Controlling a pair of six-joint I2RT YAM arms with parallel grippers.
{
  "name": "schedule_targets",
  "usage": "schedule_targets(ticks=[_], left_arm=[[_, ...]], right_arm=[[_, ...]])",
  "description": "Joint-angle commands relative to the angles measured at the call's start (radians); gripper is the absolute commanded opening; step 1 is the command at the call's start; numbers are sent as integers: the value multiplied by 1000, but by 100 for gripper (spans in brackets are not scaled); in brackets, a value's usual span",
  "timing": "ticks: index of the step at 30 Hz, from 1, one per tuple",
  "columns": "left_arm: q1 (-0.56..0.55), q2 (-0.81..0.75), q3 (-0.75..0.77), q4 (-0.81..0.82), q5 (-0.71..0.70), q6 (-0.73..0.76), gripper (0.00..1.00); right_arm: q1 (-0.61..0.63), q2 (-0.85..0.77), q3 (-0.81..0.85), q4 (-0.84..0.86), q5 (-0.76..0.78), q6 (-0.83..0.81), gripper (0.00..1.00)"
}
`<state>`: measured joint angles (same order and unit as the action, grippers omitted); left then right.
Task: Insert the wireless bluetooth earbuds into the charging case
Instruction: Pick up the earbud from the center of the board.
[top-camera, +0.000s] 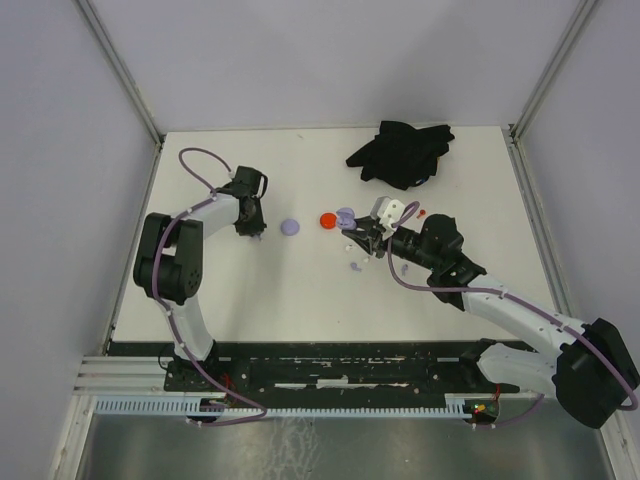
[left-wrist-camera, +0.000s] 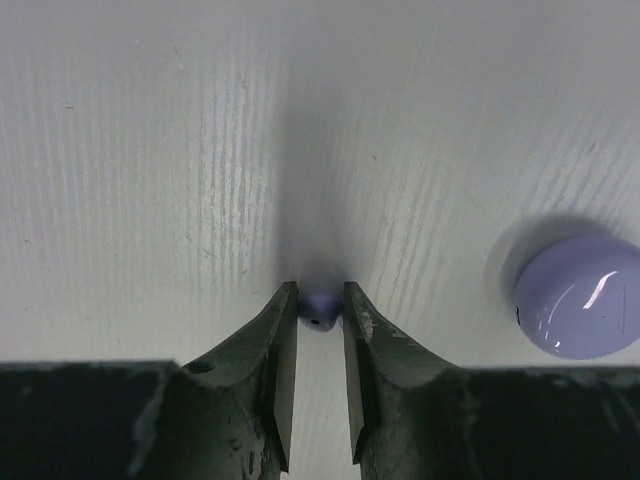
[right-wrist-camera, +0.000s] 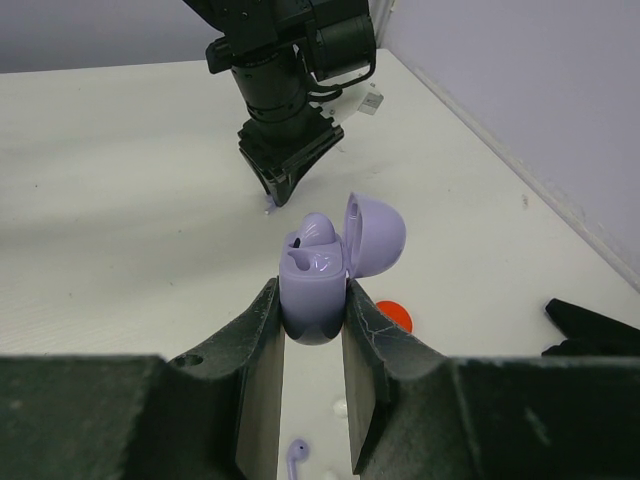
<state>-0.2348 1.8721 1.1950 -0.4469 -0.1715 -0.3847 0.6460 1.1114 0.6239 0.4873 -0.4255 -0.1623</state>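
In the left wrist view my left gripper (left-wrist-camera: 320, 300) is down at the table, its two fingertips shut on a tiny lavender earbud (left-wrist-camera: 320, 309); in the top view it stands at the left (top-camera: 255, 232). My right gripper (right-wrist-camera: 313, 330) is shut on the lavender charging case (right-wrist-camera: 314, 290), held upright above the table with its lid (right-wrist-camera: 376, 235) open. One lavender earbud (right-wrist-camera: 320, 233) sits in the case. Another lavender earbud (right-wrist-camera: 297, 456) lies on the table under the right fingers (top-camera: 357, 266), with a white earbud (right-wrist-camera: 341, 408) beside it.
A round lavender disc (left-wrist-camera: 580, 298) (top-camera: 291, 227) lies right of the left gripper. A red disc (top-camera: 327, 220) lies by the case (right-wrist-camera: 394, 316). A black cloth (top-camera: 400, 152) is heaped at the back right. A small red piece (top-camera: 423, 212) lies near the right wrist.
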Motion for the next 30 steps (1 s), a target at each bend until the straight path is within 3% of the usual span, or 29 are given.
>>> schedule_targets(ticks=[1,6,14,25,30], left_arm=[[-7,-7,-12,-84,122,69,27],[-84,-53,-49,-133,161,132,27],[-270,-69,-65,-161,87,206,28],[-297,-124,-109,-179,53,178,51],[-296,-147,-135,-187,47,157,54]], right_arm=[[2,-32,-5,25,10,-2,2],[3,-36,-10,27,8,7,2],[2,-42,-22,43,5,26,2],[3,-69,-37,44,8,48,2],[2,-79,-40,45,10,53,2]])
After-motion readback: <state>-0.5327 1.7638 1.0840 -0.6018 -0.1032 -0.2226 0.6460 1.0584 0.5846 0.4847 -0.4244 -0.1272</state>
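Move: The left fingers are already shut on the lilac earbud down at table level; the bare patch of board it is taken to lies about 9 cm back and 9 cm to the right. The lilac disc is some 10 cm to the left hand's right and 2 cm farther out, the red disc about 22 cm right and 5 cm ahead. From the right hand the earbud lies roughly 12 cm ahead, 26 cm left and 23 cm below. Bring the left gripper back and to the right, low and level over the table, dragging the pinched earbud some 12 cm towards the middle of the board and away from the red disc's row, while the hand turns about 25 degrees clockwise. Then open the fingers to about half to let go of it, easing a couple of centimetres farther back and slightly left. ##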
